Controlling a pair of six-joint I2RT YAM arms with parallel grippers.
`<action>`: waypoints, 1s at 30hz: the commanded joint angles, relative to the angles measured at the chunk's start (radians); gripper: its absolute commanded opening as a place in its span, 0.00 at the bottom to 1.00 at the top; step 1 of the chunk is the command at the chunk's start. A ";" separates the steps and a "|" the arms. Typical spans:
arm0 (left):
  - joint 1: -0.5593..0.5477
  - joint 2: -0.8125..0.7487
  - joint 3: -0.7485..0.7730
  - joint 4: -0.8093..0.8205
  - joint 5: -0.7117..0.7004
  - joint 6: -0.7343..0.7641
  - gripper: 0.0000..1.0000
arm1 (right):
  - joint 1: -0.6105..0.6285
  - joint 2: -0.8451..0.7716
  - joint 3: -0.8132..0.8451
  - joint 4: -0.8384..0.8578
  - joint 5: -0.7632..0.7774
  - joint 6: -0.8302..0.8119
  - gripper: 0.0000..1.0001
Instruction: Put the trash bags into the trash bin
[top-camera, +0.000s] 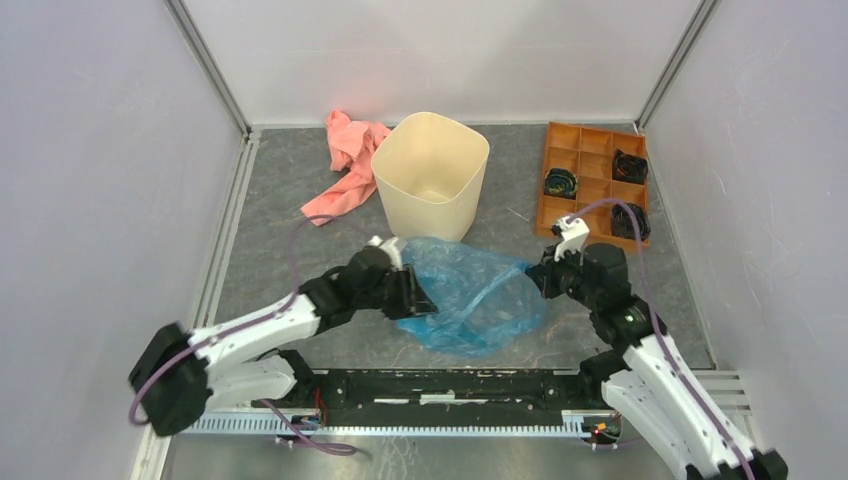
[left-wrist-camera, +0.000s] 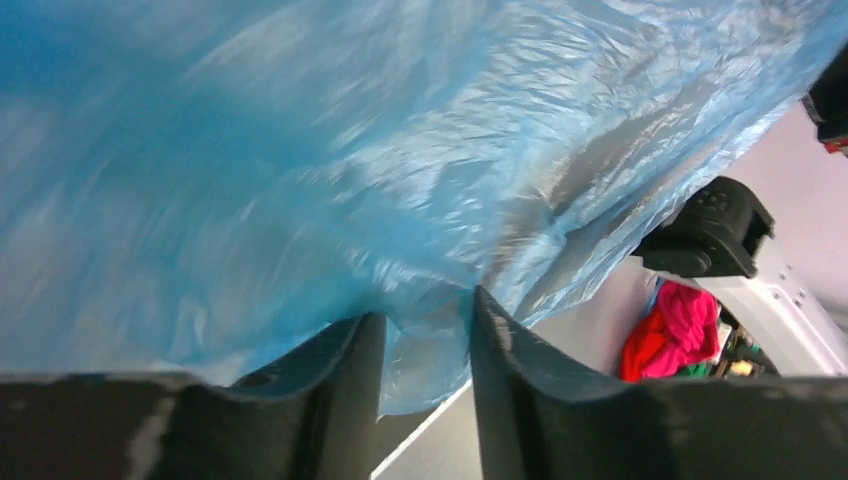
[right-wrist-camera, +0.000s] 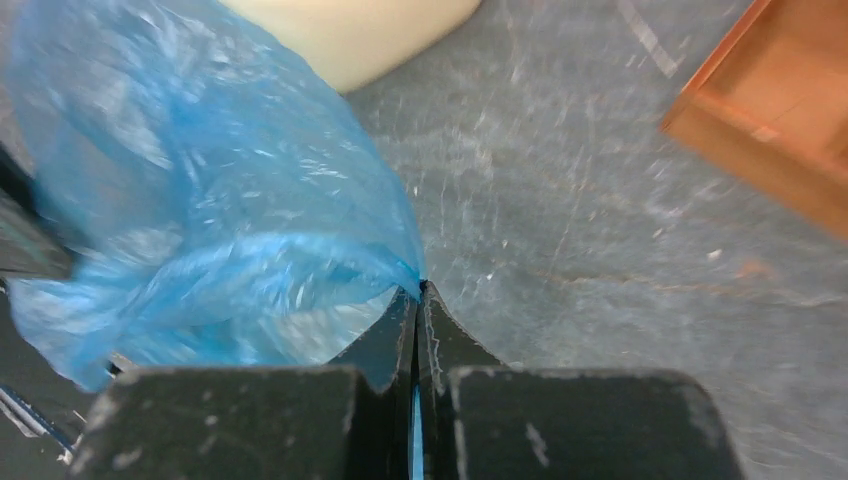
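Observation:
The translucent blue trash bag (top-camera: 475, 290) hangs puffed up between my two grippers, just in front of the cream-beige trash bin (top-camera: 430, 175), which stands upright and open. My right gripper (top-camera: 535, 272) is shut on the bag's right corner; in the right wrist view the gripper (right-wrist-camera: 418, 290) pinches the film, with the bag (right-wrist-camera: 200, 200) to the left and the bin's base (right-wrist-camera: 350, 35) behind it. My left gripper (top-camera: 415, 295) is at the bag's left edge. In the left wrist view the gripper (left-wrist-camera: 425, 305) has its jaws apart with a fold of the bag (left-wrist-camera: 300, 150) draped between and over them.
A pink-salmon cloth (top-camera: 345, 165) lies left of the bin. An orange compartment tray (top-camera: 595, 180) with black items sits at the back right; its corner shows in the right wrist view (right-wrist-camera: 780, 110). Enclosure walls stand on three sides.

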 joint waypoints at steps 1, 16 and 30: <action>-0.125 0.241 0.249 0.276 0.072 0.106 0.33 | -0.001 -0.161 0.151 -0.210 0.110 -0.090 0.00; -0.194 0.285 0.753 -0.042 -0.040 0.340 0.02 | 0.000 -0.235 0.460 -0.425 0.609 -0.051 0.01; -0.044 0.067 0.372 -0.191 -0.007 0.230 0.03 | -0.001 -0.290 0.257 -0.340 0.246 0.047 0.00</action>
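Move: The blue trash bag's left edge already lies between the left gripper's half-open fingers; the bag's middle is about 7 cm to its right, 2 cm ahead and 5 cm lower. From the right gripper, which already grips its other side, the bag's middle lies about 9 cm left, 4 cm back and 7 cm lower. The bin stands some 21 cm straight ahead of the left gripper, roughly level in height; the wooden tray is about 18 cm ahead of the right gripper, 13 cm right and 12 cm lower. Shut the left gripper on the bag's left edge while sweeping it right about 16 cm and up some 22 cm, tipping the fingers up, then swing it back left and down. Keep the right gripper's pinch; raise it with a swing right and a clockwise turn, then ease it partway down and left. ##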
